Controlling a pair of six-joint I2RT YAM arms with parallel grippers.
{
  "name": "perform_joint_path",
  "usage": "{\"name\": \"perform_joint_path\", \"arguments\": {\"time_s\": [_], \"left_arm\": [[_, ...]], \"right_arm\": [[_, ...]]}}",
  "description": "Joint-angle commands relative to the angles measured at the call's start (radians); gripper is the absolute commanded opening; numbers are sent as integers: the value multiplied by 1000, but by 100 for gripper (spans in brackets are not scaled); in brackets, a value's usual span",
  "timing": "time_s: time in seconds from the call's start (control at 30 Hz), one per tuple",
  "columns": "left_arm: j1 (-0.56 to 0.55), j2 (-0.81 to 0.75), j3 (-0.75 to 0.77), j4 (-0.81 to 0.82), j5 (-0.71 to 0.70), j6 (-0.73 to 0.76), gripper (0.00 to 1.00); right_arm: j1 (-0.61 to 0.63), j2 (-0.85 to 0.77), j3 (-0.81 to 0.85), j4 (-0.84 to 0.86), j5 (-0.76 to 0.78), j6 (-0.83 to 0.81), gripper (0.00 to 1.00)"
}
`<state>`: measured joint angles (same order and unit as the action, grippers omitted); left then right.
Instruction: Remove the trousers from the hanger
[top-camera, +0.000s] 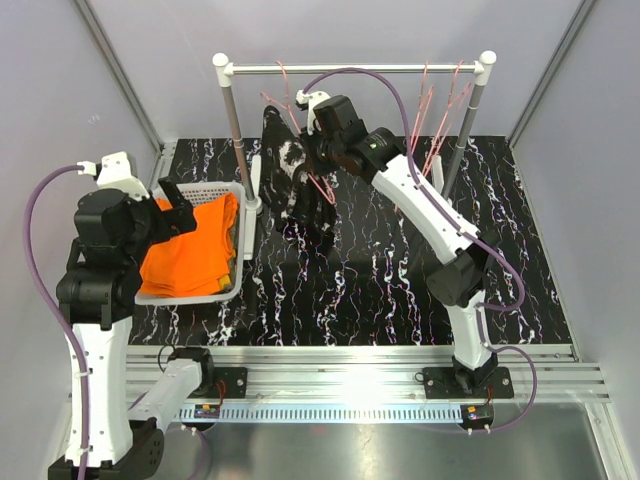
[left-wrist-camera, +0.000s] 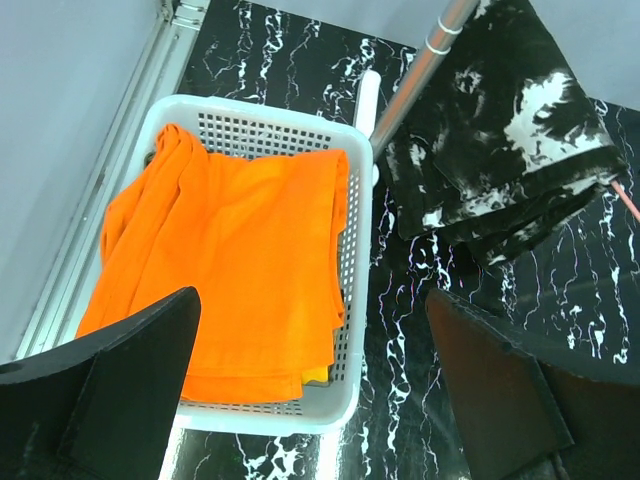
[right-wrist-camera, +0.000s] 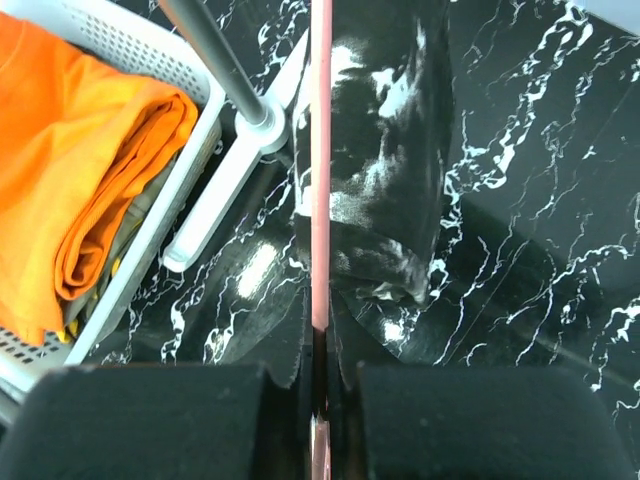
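The black trousers with white splashes (top-camera: 300, 190) hang over a pink hanger (right-wrist-camera: 320, 180) in front of the rack, their lower end near the tabletop; they also show in the left wrist view (left-wrist-camera: 500, 170) and the right wrist view (right-wrist-camera: 385, 180). My right gripper (top-camera: 312, 150) is shut on the hanger's bar, seen between its jaws (right-wrist-camera: 320, 375). The bright orange trousers (top-camera: 190, 255) lie folded in the white basket (top-camera: 228, 290), also seen from both wrists (left-wrist-camera: 240, 260) (right-wrist-camera: 60, 200). A yellow-olive edge of the camouflage trousers (left-wrist-camera: 325, 372) shows beneath them. My left gripper (top-camera: 178, 212) hangs open and empty above the basket (left-wrist-camera: 312, 300).
The clothes rack has a horizontal bar (top-camera: 350, 69) on two poles; its left pole (left-wrist-camera: 420, 70) and white foot (right-wrist-camera: 225, 200) stand just right of the basket. Several empty pink hangers (top-camera: 435, 120) hang on the bar's right part. White walls close in the black marbled table (top-camera: 400, 280).
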<state>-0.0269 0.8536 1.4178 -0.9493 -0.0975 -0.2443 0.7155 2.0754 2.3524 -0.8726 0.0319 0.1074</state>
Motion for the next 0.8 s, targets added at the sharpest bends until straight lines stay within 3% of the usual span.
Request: {"name": "perform_joint_path", "arguments": {"time_s": [0.0, 0.17, 0.4, 0.57, 0.77], "left_arm": [[-28, 7, -5, 44, 34, 28, 99], [-54, 7, -34, 141, 91, 25, 99], [-112, 7, -126, 358, 344, 2, 99], [-212, 15, -163, 518, 357, 14, 99], [-402, 108, -132, 598, 234, 57, 99]], "right_arm": [[12, -55, 27, 97, 65, -12, 0], [12, -202, -154, 305, 170, 69, 0], [12, -337, -321, 567, 250, 130, 0], [12, -362, -308, 596, 244, 133, 0], [12, -414, -341, 653, 218, 129, 0]]}}
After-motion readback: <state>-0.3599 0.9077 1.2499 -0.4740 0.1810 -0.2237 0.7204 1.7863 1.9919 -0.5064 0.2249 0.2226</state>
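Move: The black-and-white trousers hang some 14 cm farther out and 24 cm to the right of the open left hand, roughly 12 cm lower. The basket with the orange trousers lies about 12 cm ahead of that hand, 3 cm left and 28 cm below; the rack's left post stands 19 cm ahead, 10 cm right. From the right hand, already shut on the hanger wire, the rail at the hook is about 8 cm ahead, 6 cm left and 15 cm up; the trousers hang 3 cm left, level ahead, 8 cm below. Up by about 7 cm goes the right hand, after first easing to its right, still pinching the hanger wire and lifting the hook from the rail while the wrist tips up and turns slightly clockwise. The left hand sweeps right, a little forward and up, past the basket towards the trousers, turning some 35 degrees clockwise with fingers wide open, touching nothing. ##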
